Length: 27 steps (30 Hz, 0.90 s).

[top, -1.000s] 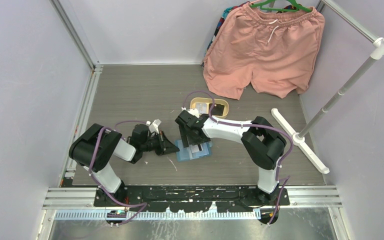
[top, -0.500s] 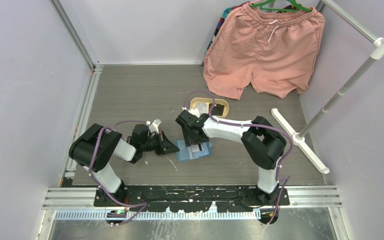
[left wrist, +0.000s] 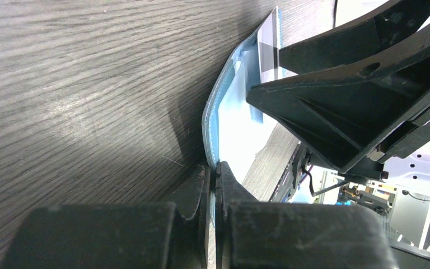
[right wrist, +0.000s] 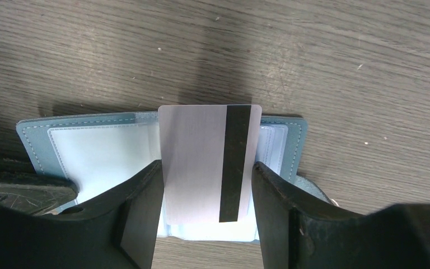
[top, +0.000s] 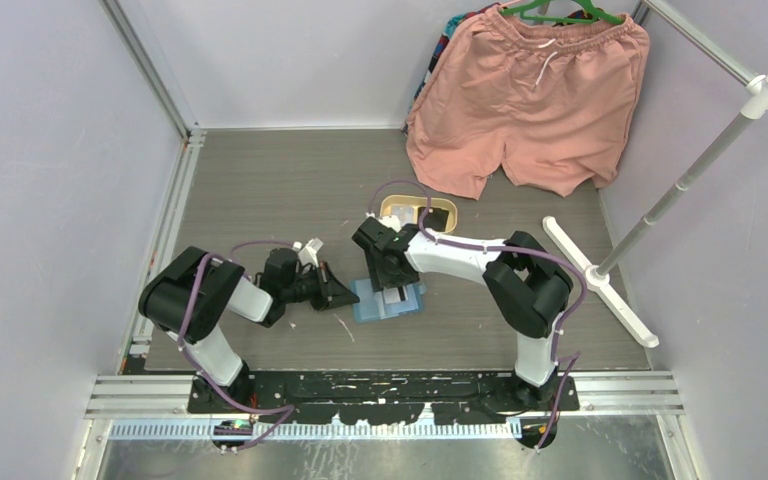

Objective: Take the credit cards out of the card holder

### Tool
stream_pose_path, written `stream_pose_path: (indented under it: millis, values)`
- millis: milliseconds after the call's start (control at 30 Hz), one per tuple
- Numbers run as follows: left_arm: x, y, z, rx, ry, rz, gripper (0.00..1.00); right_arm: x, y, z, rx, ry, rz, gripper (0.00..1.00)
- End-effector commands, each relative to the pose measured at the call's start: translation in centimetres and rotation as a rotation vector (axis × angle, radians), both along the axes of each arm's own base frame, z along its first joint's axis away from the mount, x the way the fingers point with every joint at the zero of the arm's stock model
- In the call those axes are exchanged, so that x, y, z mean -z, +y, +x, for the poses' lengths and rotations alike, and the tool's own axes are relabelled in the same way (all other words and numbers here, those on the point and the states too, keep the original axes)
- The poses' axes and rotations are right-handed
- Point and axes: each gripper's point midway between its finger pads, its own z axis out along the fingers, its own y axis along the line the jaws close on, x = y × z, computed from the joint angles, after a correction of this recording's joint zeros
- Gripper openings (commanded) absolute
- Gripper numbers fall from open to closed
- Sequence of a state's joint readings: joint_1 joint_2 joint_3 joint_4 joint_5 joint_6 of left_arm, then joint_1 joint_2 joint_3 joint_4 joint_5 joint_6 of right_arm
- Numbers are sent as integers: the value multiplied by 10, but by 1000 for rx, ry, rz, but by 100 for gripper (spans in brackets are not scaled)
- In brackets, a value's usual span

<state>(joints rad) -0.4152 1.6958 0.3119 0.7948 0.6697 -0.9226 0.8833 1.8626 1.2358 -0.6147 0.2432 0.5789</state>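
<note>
The teal-blue card holder [top: 365,312] lies open on the table between the two arms, its pale blue inside facing up [right wrist: 98,148]. My left gripper [left wrist: 213,168] is shut on its left edge [left wrist: 211,120], low against the table. A light credit card [right wrist: 196,157] with a black stripe lies over the right half of the card holder. My right gripper [right wrist: 205,163] is shut on it, one finger against each side edge. From above the right gripper [top: 392,283] covers most of the card. A dark card [top: 438,217] lies in the tan tray.
The oval tan tray [top: 400,207] sits just behind the right gripper. Pink shorts [top: 525,95] hang on a hanger at the back right. A white rack stand [top: 600,280] has its foot on the table's right side.
My right gripper's jaws have narrowed onto the light card's side edges and shifted slightly away from the arm bases. The left gripper has not moved.
</note>
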Motion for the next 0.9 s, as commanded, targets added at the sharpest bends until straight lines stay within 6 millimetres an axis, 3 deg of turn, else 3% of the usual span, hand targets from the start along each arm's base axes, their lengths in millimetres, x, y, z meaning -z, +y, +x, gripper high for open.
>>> stream_pose_path:
  millis: [0,267,533,867]
  values:
    - [19,9,0,-22,17,71,0,-29,-12,13,35,-42,-18,20]
    - [20,8,0,-20,16,68,0,-60,-19,49,96,-102,17,20]
    - [22,6,1,-15,22,54,0,-89,-26,98,162,-150,43,20]
    - [26,6,-1,-16,28,50,0,-101,-19,153,239,-180,87,20]
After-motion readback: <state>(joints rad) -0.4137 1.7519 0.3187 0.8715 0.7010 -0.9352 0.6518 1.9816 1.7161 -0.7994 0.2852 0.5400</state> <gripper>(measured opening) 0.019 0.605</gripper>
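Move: The silver card pile in the tan tray lies some 17 cm ahead of the right hand and 2 cm to its right, about 1 cm lower. The black card pile beside it is about 16 cm ahead and 9 cm right; the open card holder is right under the right hand, its middle about 1 cm back and 1 cm left. From the left hand, the silver pile is roughly 20 cm ahead and 10 cm right. Forward and up, away from the card holder to the near side of the tan tray, the right hand carries the striped card it already pinches by its long edges, about 13 cm out and 9 cm higher, turning some 10 degrees clockwise and tipping the fingertips slightly outward. Its grip stays as it was; the left hand keeps its shut fingers on the holder's left edge. ##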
